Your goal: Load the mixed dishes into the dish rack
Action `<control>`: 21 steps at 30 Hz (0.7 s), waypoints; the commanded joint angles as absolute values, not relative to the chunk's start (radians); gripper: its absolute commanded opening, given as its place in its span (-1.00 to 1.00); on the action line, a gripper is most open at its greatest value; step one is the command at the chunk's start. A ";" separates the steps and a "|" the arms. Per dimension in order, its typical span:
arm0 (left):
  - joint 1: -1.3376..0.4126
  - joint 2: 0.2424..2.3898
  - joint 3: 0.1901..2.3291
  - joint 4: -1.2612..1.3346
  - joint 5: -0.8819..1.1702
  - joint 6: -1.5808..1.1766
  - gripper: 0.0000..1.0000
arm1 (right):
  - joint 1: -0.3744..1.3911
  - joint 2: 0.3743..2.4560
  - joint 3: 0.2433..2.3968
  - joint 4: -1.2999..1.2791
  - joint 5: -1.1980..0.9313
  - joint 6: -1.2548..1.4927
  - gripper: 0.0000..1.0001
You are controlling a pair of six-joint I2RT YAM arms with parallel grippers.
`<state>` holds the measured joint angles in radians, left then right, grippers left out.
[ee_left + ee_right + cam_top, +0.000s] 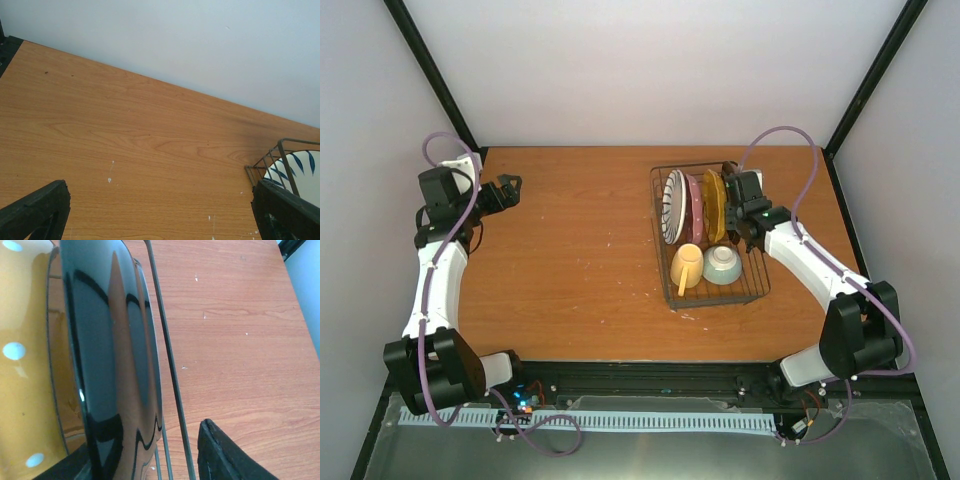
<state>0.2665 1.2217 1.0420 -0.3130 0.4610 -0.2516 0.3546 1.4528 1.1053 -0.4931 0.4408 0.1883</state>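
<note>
The dish rack (666, 285) stands right of the table's centre. Upright in its dividers are the striped white plate (673, 205), the pink plate (695, 205) and the orange dotted plate (714, 205). The yellow mug (686, 266) and green bowl (722, 264) sit at its near end. My right gripper (734, 188) straddles a dark plate beside the orange one. Its jaws are parted, and the right finger (225, 455) stands clear of the plate, outside a rack wire (167, 355). My left gripper (512, 187) hangs open and holds nothing at the far left.
Bare wooden tabletop (150, 150) lies under the left gripper (160, 220), with the rack's corner (280, 150) and the striped plate (300, 175) at that view's right edge. Black frame posts and white walls close in the table.
</note>
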 commanded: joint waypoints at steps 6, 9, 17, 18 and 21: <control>0.268 1.193 1.040 -0.301 0.468 -0.257 0.99 | 0.360 1.394 1.161 -0.536 0.537 0.222 -0.05; 0.268 1.193 1.039 -0.302 0.465 -0.261 0.99 | 0.360 1.352 1.180 -0.538 0.559 0.230 0.04; 0.268 1.193 1.031 -0.290 0.492 -0.298 0.99 | 0.359 1.192 1.217 -0.507 0.474 0.231 0.59; 0.268 1.194 1.030 -0.289 0.502 -0.303 1.00 | 0.359 1.171 1.220 -0.506 0.466 0.232 0.64; 0.268 1.193 1.021 -0.282 0.533 -0.311 1.00 | 0.358 1.118 1.225 -0.512 0.449 0.237 0.70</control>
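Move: The black plate stands on edge in the dish rack, its near upper rim between my right fingers; its middle is about 3 cm ahead, 1 cm left and 5 cm down. The yellow plate stands some 4 cm to the left of the black one. From my right hand the upturned bowl is about 10 cm back and 3 cm left, the yellow mug 10 cm back and 10 cm left. From my left hand the black plate is roughly 48 cm right, about level and 15 cm lower. I spread my right fingers from partly open to nearly wide, easing about 1 cm to the right from around the black plate's rim. Then I lift, slowly at first and quickly after, some 14 cm straight up and away from the rack, drawing back about 3 cm late in the rise as the fingers tip up roughly 20 degrees. ##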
